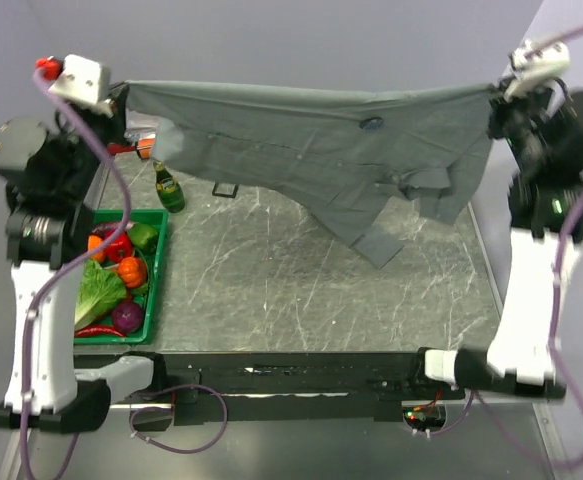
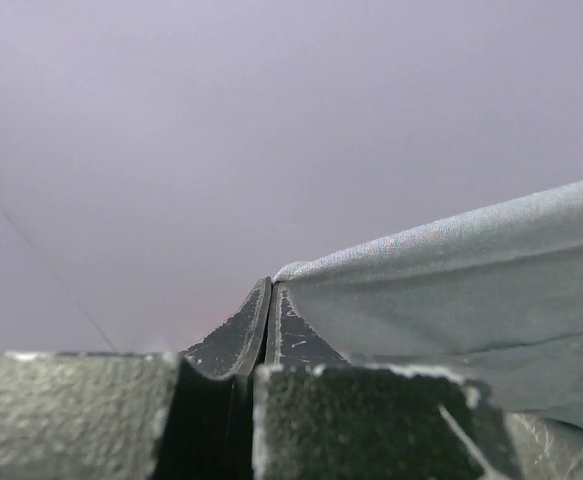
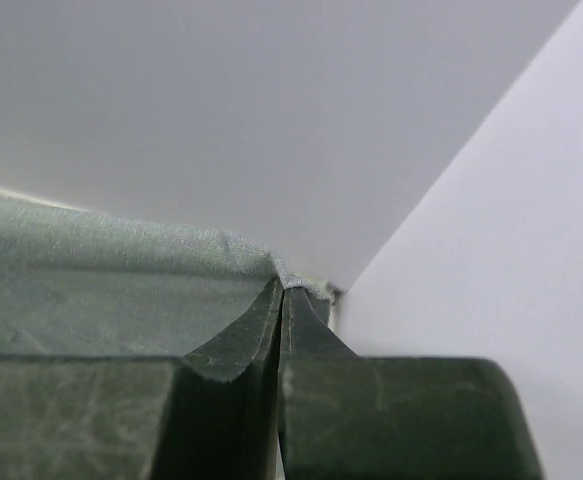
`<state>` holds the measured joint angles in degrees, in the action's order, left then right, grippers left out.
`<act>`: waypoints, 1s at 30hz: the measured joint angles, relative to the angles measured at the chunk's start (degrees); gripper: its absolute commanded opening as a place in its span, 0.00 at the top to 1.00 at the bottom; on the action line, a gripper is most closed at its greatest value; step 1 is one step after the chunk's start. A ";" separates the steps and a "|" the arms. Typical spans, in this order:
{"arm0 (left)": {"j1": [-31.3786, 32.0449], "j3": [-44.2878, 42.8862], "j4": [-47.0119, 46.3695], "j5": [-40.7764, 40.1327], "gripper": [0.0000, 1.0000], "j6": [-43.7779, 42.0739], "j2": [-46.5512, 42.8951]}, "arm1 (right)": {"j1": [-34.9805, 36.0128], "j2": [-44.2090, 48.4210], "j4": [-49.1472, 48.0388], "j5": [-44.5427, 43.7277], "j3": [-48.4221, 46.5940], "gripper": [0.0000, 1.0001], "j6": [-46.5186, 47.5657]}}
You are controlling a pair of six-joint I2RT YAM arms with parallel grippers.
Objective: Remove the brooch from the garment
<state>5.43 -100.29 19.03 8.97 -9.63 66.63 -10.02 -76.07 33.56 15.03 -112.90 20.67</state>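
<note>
The grey garment [image 1: 311,150] hangs stretched in the air between my two grippers, above the far half of the table. The brooch [image 1: 371,124], a small dark bluish disc, sits on the cloth near its upper edge, right of the middle. My left gripper [image 1: 121,95] is shut on the garment's left corner; in the left wrist view [image 2: 271,285] the cloth [image 2: 451,290] runs off to the right. My right gripper [image 1: 499,95] is shut on the right corner; in the right wrist view [image 3: 283,285] the cloth [image 3: 101,290] runs off to the left.
A green tray [image 1: 158,275] with plastic vegetables stands at the table's left edge. A green bottle [image 1: 169,187] stands just behind it, under the garment's left end. A small black frame [image 1: 225,189] lies on the marbled table [image 1: 301,290]. Grey walls close the back and the right.
</note>
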 measured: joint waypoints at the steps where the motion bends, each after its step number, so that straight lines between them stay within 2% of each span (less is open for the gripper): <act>1: 0.00 0.39 -0.11 -0.09 0.99 0.11 -1.44 | -0.02 2.99 -0.44 -0.22 1.20 1.00 0.52; 3: -0.02 1.33 -0.24 -0.31 0.99 0.26 -4.70 | -0.09 9.79 -1.42 -0.72 2.62 1.00 1.66; 9: -0.33 2.51 -0.39 -0.15 0.99 0.35 -13.49 | -0.28 20.48 -3.93 -2.19 1.01 1.00 2.60; 14: -1.27 0.96 -1.40 0.83 0.99 1.38 -17.29 | -0.39 22.47 -6.14 -3.02 -4.92 1.00 3.50; 17: -1.51 1.05 -1.57 1.81 0.99 1.97 -17.57 | -0.42 22.45 -7.34 -3.19 -3.61 1.00 4.74; 23: -1.57 8.87 -0.79 2.67 0.99 3.32 -18.18 | -0.42 22.12 -9.64 -2.14 10.47 1.00 6.38; 30: -1.73 31.58 0.11 5.57 0.99 6.80 -18.67 | -0.50 16.50 -11.93 4.81 29.20 1.00 9.49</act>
<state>3.70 -68.71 19.14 14.55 -2.83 47.97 -10.52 -59.57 21.63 19.84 -83.70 30.15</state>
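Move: High between the two closed grippers hangs the garment; its brooch is about 39 cm right of the left hand and 20 cm left of the right, roughly 6 cm below and 1 cm ahead of both. The table's middle lies some 54 cm down, 30 cm right and 5 cm ahead of the left hand, 30 cm left of and level with the right. From the left hand, the green bottle is 22 cm ahead, 7 cm left; the vegetable crate 18 cm left, 3 cm back. Flicking the held garment, both hands sweep back and up, the left about 15 cm back, the right over 20, fingers tipping up; midway they reverse, swinging down some 22 cm and forward towards the table, the right farther forward than the left, fingers tipping down again by roughly 30 degrees. Both grippers stay shut on the cloth. ##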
